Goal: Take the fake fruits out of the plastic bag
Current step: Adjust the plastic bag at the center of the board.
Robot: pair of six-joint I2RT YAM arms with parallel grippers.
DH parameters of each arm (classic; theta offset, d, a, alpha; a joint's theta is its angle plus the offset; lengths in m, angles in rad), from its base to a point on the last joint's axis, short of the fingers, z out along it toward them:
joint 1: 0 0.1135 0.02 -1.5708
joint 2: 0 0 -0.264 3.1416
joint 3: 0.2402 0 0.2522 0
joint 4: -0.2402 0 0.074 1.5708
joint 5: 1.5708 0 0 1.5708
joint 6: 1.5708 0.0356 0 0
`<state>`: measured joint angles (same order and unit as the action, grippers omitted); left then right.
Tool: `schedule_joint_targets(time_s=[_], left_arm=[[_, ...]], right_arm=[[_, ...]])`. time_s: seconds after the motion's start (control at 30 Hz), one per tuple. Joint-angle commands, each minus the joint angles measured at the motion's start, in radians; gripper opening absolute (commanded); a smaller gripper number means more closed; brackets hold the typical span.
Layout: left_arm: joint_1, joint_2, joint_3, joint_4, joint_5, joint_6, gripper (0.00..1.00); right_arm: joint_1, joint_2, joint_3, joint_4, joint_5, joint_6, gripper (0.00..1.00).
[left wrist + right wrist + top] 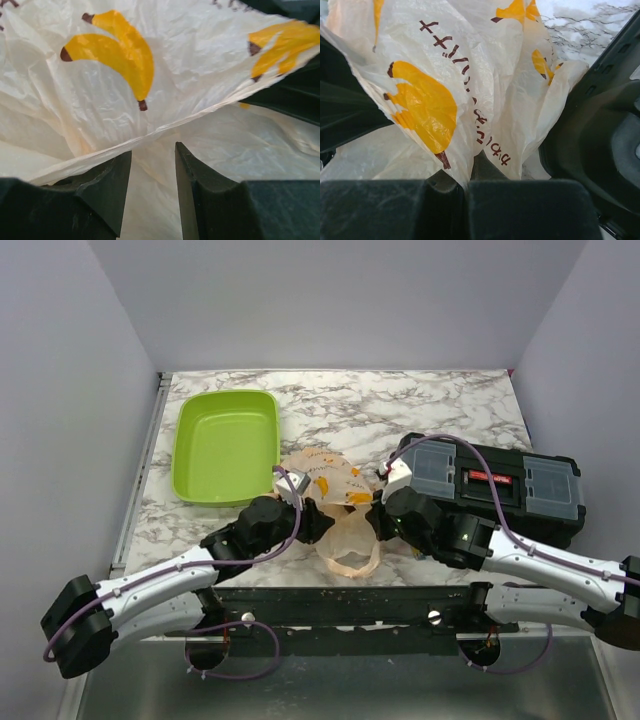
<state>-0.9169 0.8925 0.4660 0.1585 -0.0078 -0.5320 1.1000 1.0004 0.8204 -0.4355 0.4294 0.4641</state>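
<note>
The plastic bag (330,490), thin peach-beige film with orange fruit prints, lies crumpled at the table's near middle between both arms. The fake fruits are hidden. My left gripper (316,516) is at the bag's left side. In the left wrist view its fingers (152,150) stand partly apart, bag film (165,75) lies in the gap, and the bag's edge drapes over the left finger (107,182). My right gripper (385,502) is at the bag's right side. In the right wrist view it (466,175) is shut, pinching a fold of the bag (470,75).
A lime-green tray (225,445) sits at the back left. A black toolbox with a clear lid (500,485) stands right of the bag, close to the right gripper, and shows as a dark mass (600,130) in the right wrist view. Marble tabletop (400,400) lies behind.
</note>
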Motion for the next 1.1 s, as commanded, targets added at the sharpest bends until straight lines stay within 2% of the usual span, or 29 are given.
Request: schedule_joint_targets(time_s=[0.0,0.27,0.43,0.6,0.83,1.0,1.07], left_arm=[[-0.002,0.078,-0.041,0.155,-0.088,-0.02,0.4],[-0.001,0.164,-0.023,0.094,-0.172,-0.117,0.45],[0.008,0.079,0.018,-0.007,-0.16,-0.085,0.51],[0.026,-0.085,0.114,-0.197,-0.01,0.001,0.69],[0.031,-0.307,0.256,-0.461,0.128,0.065,0.86],[0.032,-0.348,0.29,-0.447,0.322,0.026,0.87],[0.032,-0.337,0.267,-0.384,0.403,-0.021,0.87]], right_arm=[[0.003,-0.012,-0.006,0.033,-0.023,-0.005,0.01],[0.004,0.105,0.132,0.021,-0.046,-0.006,0.01],[0.004,0.176,0.195,-0.086,-0.013,-0.009,0.21],[0.004,0.204,0.209,-0.089,-0.013,0.024,0.48],[0.002,0.325,0.346,-0.076,0.085,0.054,0.7],[-0.006,0.458,0.505,-0.13,0.15,0.055,0.73],[-0.011,0.493,0.549,-0.135,0.15,0.043,0.68]])
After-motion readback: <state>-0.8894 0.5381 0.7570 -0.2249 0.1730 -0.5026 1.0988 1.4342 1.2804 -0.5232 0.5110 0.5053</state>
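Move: Just beyond the left hand, whose part-open fingers are in its mouth, lies the plastic bag: its body is some 4 cm ahead, 1 cm to the right and 4 cm lower. The right hand already grips the bag's rim, with that body about 7 cm to its left, 3 cm ahead and 4 cm down. The black toolbox stands some 18 cm to the right hand's right and 5 cm ahead; the green tray is about 20 cm left and 13 cm ahead of the left hand. Sinking about 5 cm and easing 2 cm forward in the mouth, the left hand then opens wide and draws out, up nearly 20 cm and back towards its base. The right hand carries the rim a few centimetres left and slightly up, opens to let go, then goes on left, forward and up over the bag, some 10 cm in all, fingers wide. ##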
